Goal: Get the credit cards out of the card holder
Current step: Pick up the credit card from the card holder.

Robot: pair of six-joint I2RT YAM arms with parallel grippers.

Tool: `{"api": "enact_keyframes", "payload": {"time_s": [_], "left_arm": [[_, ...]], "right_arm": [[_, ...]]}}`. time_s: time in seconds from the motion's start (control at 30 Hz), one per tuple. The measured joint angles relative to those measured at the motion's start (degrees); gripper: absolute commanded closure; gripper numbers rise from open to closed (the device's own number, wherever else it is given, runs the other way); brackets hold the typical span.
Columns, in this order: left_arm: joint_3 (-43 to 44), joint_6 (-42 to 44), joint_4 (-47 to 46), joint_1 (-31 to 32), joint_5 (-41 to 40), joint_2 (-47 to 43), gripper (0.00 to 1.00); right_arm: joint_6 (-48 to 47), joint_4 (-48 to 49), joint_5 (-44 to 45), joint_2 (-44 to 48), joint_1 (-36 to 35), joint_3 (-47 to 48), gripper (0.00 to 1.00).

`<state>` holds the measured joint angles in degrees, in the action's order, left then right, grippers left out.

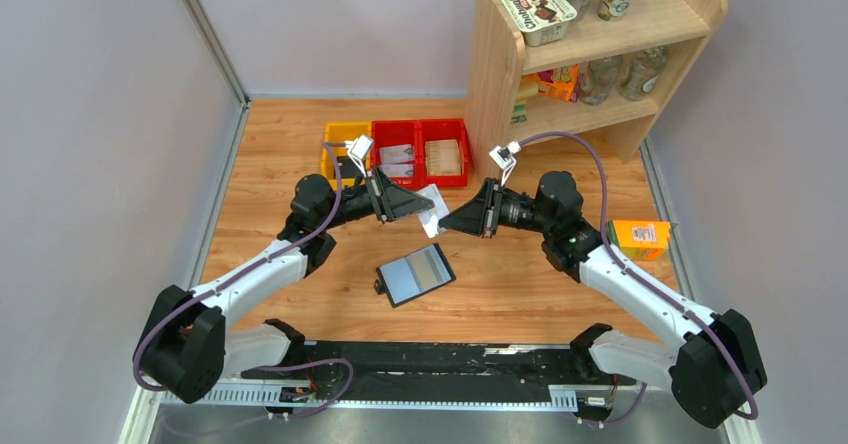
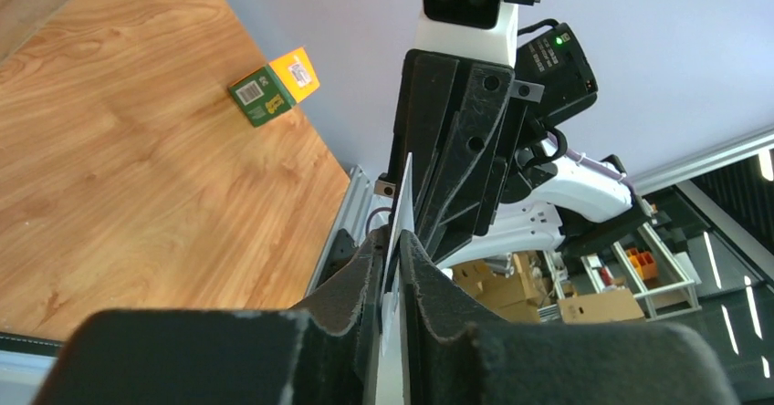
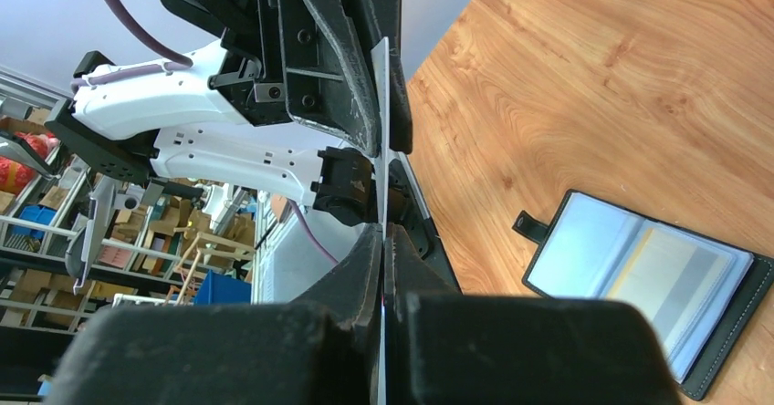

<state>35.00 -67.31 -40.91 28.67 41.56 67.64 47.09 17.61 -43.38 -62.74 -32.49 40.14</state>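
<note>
The card holder [image 1: 414, 274] lies open on the wooden table between the arms. Its grey-blue lining faces up, with a beige insert in its right half [image 3: 648, 277]. Any credit cards in its slots are hidden. Above and behind it, a thin pale card [image 1: 432, 209] hangs in the air between both grippers. My right gripper [image 1: 447, 220] is shut on the card's near end [image 3: 381, 104], pads pressed flat against it. My left gripper [image 1: 420, 204] straddles the far end [image 2: 402, 195], its jaws close together with a sliver of gap beside the card.
An orange carton [image 1: 640, 237] stands on the table by the right arm. A yellow bin [image 1: 345, 149] and red bins [image 1: 420, 151] with whitish cards sit at the back. A wooden shelf [image 1: 590, 54] with cups and jars stands at the back right.
</note>
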Motion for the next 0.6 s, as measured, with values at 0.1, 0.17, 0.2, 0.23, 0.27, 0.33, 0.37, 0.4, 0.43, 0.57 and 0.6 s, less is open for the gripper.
{"api": "enact_keyframes", "payload": {"time_s": [0.1, 0.17, 0.2, 0.23, 0.27, 0.33, 0.37, 0.4, 0.43, 0.57, 0.6], "left_arm": [[-0.02, 0.39, 0.07, -0.22, 0.68, -0.31, 1.0], [-0.11, 0.74, 0.35, -0.2, 0.87, -0.76, 1.0], [-0.15, 0.83, 0.72, -0.2, 0.85, -1.07, 1.0], [-0.22, 0.94, 1.14, -0.2, 0.74, -1.33, 1.0], [-0.48, 1.11, 1.84, -0.22, 0.2, -1.86, 1.0], [-1.01, 1.6, 3.58, -0.61, -1.88, -3.04, 1.0], [-1.31, 1.86, 4.66, -0.87, -3.56, -3.74, 1.0], [-1.55, 2.03, 6.14, -1.11, -5.9, -4.48, 1.0], [-1.75, 2.1, 7.78, -1.33, -8.31, -5.18, 1.0], [-1.77, 1.81, 13.62, -2.25, -19.12, -5.77, 1.0], [-1.77, 1.64, 14.75, -2.54, -22.05, -5.38, 1.0]], "right_arm": [[-0.24, -0.48, -0.66, 0.02, 0.35, 0.0, 1.0], [-0.46, -0.72, -0.92, 0.02, 0.42, 0.0, 0.91], [-0.63, -0.87, -1.05, 0.02, 0.42, 0.0, 0.83], [-0.94, -1.27, -1.05, 0.02, 0.39, 0.09, 0.74], [-1.55, -1.95, -0.9, 0.04, 0.46, 0.2, 0.62], [-3.02, -4.96, -0.24, 0.28, 1.16, 0.5, 0.49], [-3.58, -6.43, 0.24, 0.46, 1.51, 0.61, 0.45], [-4.66, -8.52, 1.2, 0.79, 2.01, 0.85, 0.39], [-5.6, -10.56, 2.19, 1.22, 2.49, 1.09, 0.34], [-9.9, -19.54, 7.56, 4.74, 4.15, 2.16, 0.19], [-11.13, -21.73, 9.18, 5.81, 4.57, 2.43, 0.16]]}}
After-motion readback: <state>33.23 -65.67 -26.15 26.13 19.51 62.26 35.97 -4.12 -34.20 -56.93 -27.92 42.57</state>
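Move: The white card stands upright between the meeting fingertips, its middle about 2 cm right of and 2 cm back from the left hand; from the right hand, which pinches it, some 2 cm left and 1 cm ahead. Counted from the left hand, the middle red bin is roughly 28 cm ahead, 8 cm left and 24 cm down; the yellow bin is level with that bin, 11 cm farther left. The open card holder lies some 27 cm below the left hand, 3 cm left. Shut the left fingers fully on the card while the right hand holds it still, then open the right fingers wide and draw that hand about 5 cm right, sinking 3 cm and easing slightly forward. As they let go, carry the card with the left hand some 6 cm forward, 4 cm left and a little down towards the bins, turning about 25 degrees counter-clockwise. ##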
